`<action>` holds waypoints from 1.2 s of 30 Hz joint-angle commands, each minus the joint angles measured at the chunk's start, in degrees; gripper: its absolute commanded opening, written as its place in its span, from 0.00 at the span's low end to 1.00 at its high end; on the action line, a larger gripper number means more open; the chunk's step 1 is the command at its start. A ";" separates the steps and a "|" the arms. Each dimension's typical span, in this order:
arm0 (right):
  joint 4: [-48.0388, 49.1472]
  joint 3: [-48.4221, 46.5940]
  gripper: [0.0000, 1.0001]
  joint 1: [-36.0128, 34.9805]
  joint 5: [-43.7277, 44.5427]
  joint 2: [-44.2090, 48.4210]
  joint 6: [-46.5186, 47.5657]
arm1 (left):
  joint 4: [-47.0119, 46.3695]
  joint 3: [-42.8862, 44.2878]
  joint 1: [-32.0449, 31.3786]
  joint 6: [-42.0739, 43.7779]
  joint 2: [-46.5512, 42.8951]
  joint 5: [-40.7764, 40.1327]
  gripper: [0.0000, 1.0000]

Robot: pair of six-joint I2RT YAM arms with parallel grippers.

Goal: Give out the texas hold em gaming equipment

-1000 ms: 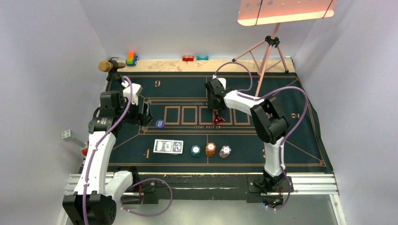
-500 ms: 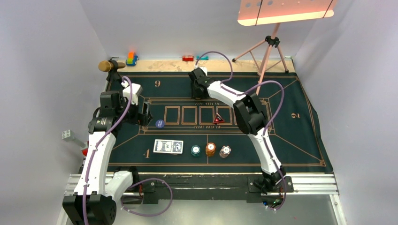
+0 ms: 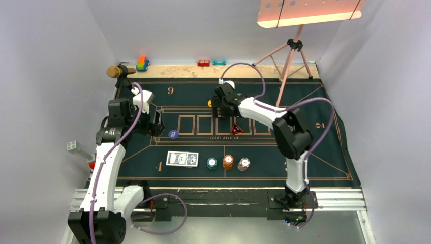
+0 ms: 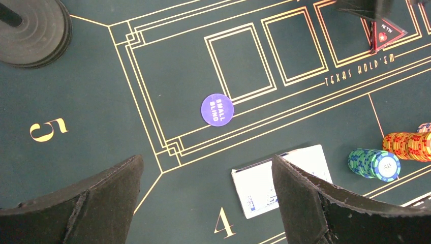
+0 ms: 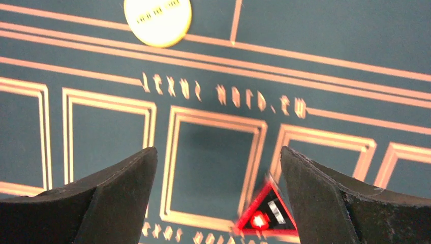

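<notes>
On the green mat lie the blue-backed cards [image 3: 182, 159] [image 4: 282, 180], a teal chip stack [image 3: 211, 163] [image 4: 373, 163], an orange stack [image 3: 227, 161] [image 4: 406, 146] and a white-grey stack [image 3: 244, 164]. A navy disc [image 3: 173, 134] [image 4: 217, 110] rests left of the card boxes. The red triangle [image 3: 237, 129] [image 5: 267, 216] lies at the boxes' lower line. A yellow disc [image 3: 209, 103] [image 5: 158, 20] sits on the upper line. My right gripper [image 3: 219, 108] [image 5: 218, 157] hovers open beside it, holding nothing. My left gripper [image 3: 158, 124] [image 4: 206, 168] hangs open above the mat near the cards.
The dark green mat [image 3: 325, 152] covers most of the table. A black stand [image 3: 118, 71] [image 4: 30, 30] rises at its back left corner. A pink tripod [image 3: 292, 56] stands at the back right. Small colourful toys [image 3: 143, 63] line the back edge.
My right arm swung from above the red triangle to the mat's far side and back. Its jaws have opened, and the yellow disc now lies on the mat beside it. The left arm has not moved.
</notes>
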State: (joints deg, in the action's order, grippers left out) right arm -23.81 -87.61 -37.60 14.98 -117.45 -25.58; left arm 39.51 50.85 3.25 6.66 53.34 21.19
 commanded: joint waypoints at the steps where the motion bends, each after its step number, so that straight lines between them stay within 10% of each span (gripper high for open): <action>1: 3.96 12.02 0.95 -1.24 5.02 9.69 0.10 | -1.77 0.02 0.27 0.46 -0.76 0.33 1.00; 13: 5.74 20.74 0.98 -5.02 7.98 11.66 -1.68 | -1.49 0.28 0.33 0.46 -1.14 0.26 1.00; 20: 0.38 23.80 0.76 -4.83 14.22 13.38 -7.26 | -1.34 0.31 0.43 0.63 -1.35 0.11 1.00; 36: -9.88 29.38 0.61 5.22 18.19 21.69 -15.73 | -1.16 0.40 0.38 1.16 -2.05 0.36 1.00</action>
State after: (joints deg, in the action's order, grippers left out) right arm -26.24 -59.44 -35.03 28.23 -99.63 -39.05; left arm 39.51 50.85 3.25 6.74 52.23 21.21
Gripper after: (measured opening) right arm 0.630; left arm 0.995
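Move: The red-edged all-in triangle lies flat on the cloth, about 5 cm back and 6 cm right of the right hand and roughly 3 cm below it. The just-placed yellow button is some 7 cm ahead and 5 cm left, at the same height. The orange chip stack stands around 19 cm back and 2 cm right. From the left hand, the triangle is about 7 cm ahead, 30 cm right and 16 cm below. The right hand comes to bear on the all-in triangle, its left fingertip against the edge, and pushes it right along the cloth. It first swings back about 8 cm and right 4 cm from the yellow button, sinking low with fingers wide. After a brief pause it sweeps some 9 cm farther right, turning about 20 degrees clockwise as the fingers close partway. ##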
